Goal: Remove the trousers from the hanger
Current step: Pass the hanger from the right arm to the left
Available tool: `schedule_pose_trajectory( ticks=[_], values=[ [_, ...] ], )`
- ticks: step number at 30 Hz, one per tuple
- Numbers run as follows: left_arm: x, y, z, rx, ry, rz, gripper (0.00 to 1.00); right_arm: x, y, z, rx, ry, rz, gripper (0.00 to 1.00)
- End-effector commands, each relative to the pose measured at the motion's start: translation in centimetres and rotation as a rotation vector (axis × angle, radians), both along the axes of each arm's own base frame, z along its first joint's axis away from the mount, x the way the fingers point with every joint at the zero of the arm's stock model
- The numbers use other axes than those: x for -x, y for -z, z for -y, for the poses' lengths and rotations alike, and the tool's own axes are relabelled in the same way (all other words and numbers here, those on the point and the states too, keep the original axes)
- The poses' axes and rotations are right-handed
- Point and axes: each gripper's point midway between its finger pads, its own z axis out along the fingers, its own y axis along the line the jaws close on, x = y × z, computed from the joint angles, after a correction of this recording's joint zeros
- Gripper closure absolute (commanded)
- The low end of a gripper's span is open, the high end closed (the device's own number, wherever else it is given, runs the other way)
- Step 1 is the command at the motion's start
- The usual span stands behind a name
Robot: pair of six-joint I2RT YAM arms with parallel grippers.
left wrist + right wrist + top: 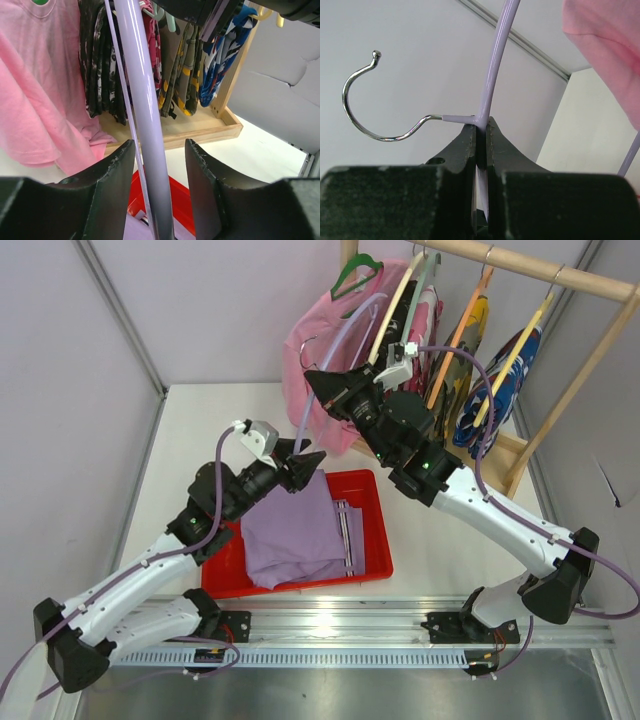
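The pale lavender trousers lie crumpled in a red tray. A bare lavender hanger is held off the rack; its arm curves down towards the tray. My right gripper is shut on the hanger's neck, just beside its metal hook. My left gripper is open around the lower hanger arm, with a gap showing at the right finger. The black speckled trousers hang on the rack beside the pink shirt.
A wooden rack at the back right carries a pink shirt, a camouflage garment and a blue-red-white patterned garment. Its wooden base sits behind the tray. White walls close in the table on the left and at the back.
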Motion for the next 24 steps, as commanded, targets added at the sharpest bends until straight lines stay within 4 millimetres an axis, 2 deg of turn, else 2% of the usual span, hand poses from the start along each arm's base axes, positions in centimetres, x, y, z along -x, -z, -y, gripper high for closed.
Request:
schedule_pose_trajectory(
  ticks=[1,5,14,16,19,20,21,24],
  values=[
    [-0.1,-1.8,0.1,0.074,0.015,0.055,0.5,0.8,-4.2,1.5,-0.136,0.009,0.062,1.0],
    [-0.1,-1.4,0.5,0.083,0.029,0.067,0.53,0.7,-4.1,1.5,-0.16,0.008,0.043,1.0],
    [-0.3,-2.1,0.5,0.101,0.023,0.118,0.6,0.4,-3.7,1.1,-0.188,-0.006,0.011,1.0],
    [-0.3,-2.2,0.5,0.1,0.024,0.122,0.65,0.2,-3.6,1.2,-0.184,-0.004,0.012,1.0],
    [-0.5,-2.2,0.8,0.089,0.028,0.114,0.81,0.2,-3.6,0.8,-0.177,-0.017,0.02,1.0],
    [-0.6,-1.8,0.9,0.079,0.028,0.102,0.81,0.3,-3.8,0.8,-0.178,-0.021,0.025,1.0],
    [-0.7,-2.1,1.0,0.08,0.027,0.101,0.87,0.2,-3.6,0.6,-0.169,-0.024,0.022,1.0],
    [-1.2,-2.0,1.0,0.066,0.014,0.078,0.94,0.1,-3.5,0.2,-0.154,-0.033,0.029,1.0]
  ],
)
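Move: Between the left hand's half-open fingers, within about 1 cm of the point where they close, runs the hanger's free arm. The right gripper, holding the hanger's neck, is some 8 cm ahead, level sideways and 12 cm higher; the trousers lie about 6 cm left, level fore and aft, some 33 cm below. From the right hand, that free arm passes roughly 8 cm back, 1 cm left and 12 cm down. Closing on the hanger's free arm, the left fingers shut from about half open to a pinch, most of it late, while the hand edges just over 1 cm forward and tips up about 5 degrees. The right hand keeps its shut grip at the hanger's neck, easing about 1 cm forward and slightly right with a small roll of some 5 degrees. ##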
